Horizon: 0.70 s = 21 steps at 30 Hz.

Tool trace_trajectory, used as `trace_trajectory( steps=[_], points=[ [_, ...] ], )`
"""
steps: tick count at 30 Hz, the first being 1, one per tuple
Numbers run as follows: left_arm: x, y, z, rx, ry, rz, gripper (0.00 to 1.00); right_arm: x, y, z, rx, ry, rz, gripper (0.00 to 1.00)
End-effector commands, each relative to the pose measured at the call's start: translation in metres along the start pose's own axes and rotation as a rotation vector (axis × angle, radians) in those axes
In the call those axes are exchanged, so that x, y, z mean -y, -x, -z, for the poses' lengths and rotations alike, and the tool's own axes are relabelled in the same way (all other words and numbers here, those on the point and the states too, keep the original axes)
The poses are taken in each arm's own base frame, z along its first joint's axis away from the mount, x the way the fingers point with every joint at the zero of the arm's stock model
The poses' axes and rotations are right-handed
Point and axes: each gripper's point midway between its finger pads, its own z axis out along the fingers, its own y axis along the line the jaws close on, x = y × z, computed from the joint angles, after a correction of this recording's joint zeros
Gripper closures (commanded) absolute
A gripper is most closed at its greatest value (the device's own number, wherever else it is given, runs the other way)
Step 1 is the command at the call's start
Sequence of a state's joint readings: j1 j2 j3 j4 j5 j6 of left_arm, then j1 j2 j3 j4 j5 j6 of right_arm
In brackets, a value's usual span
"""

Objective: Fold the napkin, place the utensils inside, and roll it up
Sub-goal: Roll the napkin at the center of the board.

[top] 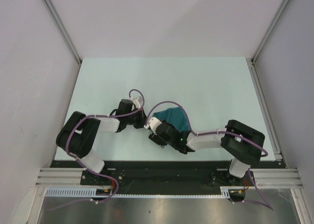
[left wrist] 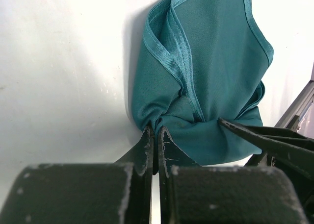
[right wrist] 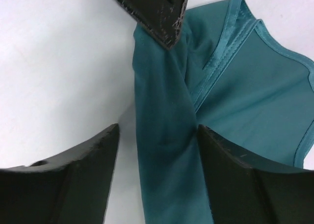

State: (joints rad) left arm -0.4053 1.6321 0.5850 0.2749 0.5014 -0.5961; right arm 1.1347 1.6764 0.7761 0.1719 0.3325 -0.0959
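Note:
The dark teal napkin (top: 172, 117) lies bunched on the pale table, between the two arms. My left gripper (left wrist: 153, 132) is shut on a pinched fold at the napkin's (left wrist: 211, 77) near edge. In the top view the left gripper (top: 147, 123) meets the cloth from the left. My right gripper (right wrist: 157, 131) is open and straddles a twisted strip of the napkin (right wrist: 164, 136). Its left finger stands off the cloth, and its right finger sits against it. In the top view the right gripper (top: 157, 130) covers the napkin's near left part. The utensils are out of view.
The left gripper's fingertip (right wrist: 162, 18) shows at the top of the right wrist view. The right gripper's fingers (left wrist: 267, 141) cross the right of the left wrist view. Grey walls enclose the table (top: 162, 82) on three sides, with a metal rail (top: 267, 111) along its right edge.

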Motion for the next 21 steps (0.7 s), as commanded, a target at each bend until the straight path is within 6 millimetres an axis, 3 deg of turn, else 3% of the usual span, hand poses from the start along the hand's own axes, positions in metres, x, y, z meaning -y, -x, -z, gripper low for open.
trace_trajectory(
  steps=[1,5,9,10,12,13,14,16,21],
  points=[
    [-0.003,-0.002,-0.001,-0.028,0.015,-0.021,1.00,0.011,-0.008,-0.011,-0.045,-0.075,0.043,0.35],
    [0.000,0.001,0.000,-0.024,0.006,-0.027,1.00,0.011,-0.024,-0.015,-0.111,-0.067,0.038,0.55],
    [0.008,0.009,0.004,0.003,-0.018,-0.041,0.97,-0.004,-0.033,-0.017,-0.157,0.043,-0.011,0.80],
    [0.010,0.012,0.005,0.013,-0.023,-0.046,0.83,-0.004,-0.034,-0.016,-0.169,0.068,-0.031,0.84],
    [0.012,0.025,0.013,0.056,-0.023,-0.052,0.67,-0.017,-0.033,-0.013,-0.171,0.176,-0.076,0.95],
    [0.007,0.034,0.018,0.087,-0.007,-0.044,0.51,-0.020,-0.029,-0.009,-0.171,0.214,-0.114,0.98],
    [0.004,0.037,0.022,0.105,0.003,-0.040,0.45,-0.014,-0.029,-0.010,-0.173,0.231,-0.155,1.00],
    [-0.005,0.047,0.036,0.159,0.027,-0.033,0.32,-0.029,-0.019,-0.001,-0.162,0.368,-0.242,1.00],
    [-0.020,0.055,0.055,0.233,0.097,-0.061,0.27,-0.030,0.005,0.013,-0.135,0.600,-0.433,1.00]
  ],
)
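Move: The napkin's rolled edge lies between the right hand's open fingers, about 2 cm ahead of the hand point, 1 cm left and 1 cm down. The roll's left end, some 5 cm ahead of and 7 cm left of the right hand, is still pinched in the shut left fingers. From the left hand, that right-hand grip spot lies roughly 3 cm back and 6 cm right, at about the same height. Right fingers ease about 2 cm forward to pinch the rolled edge; left opens, withdrawing leftward, up and forward. ##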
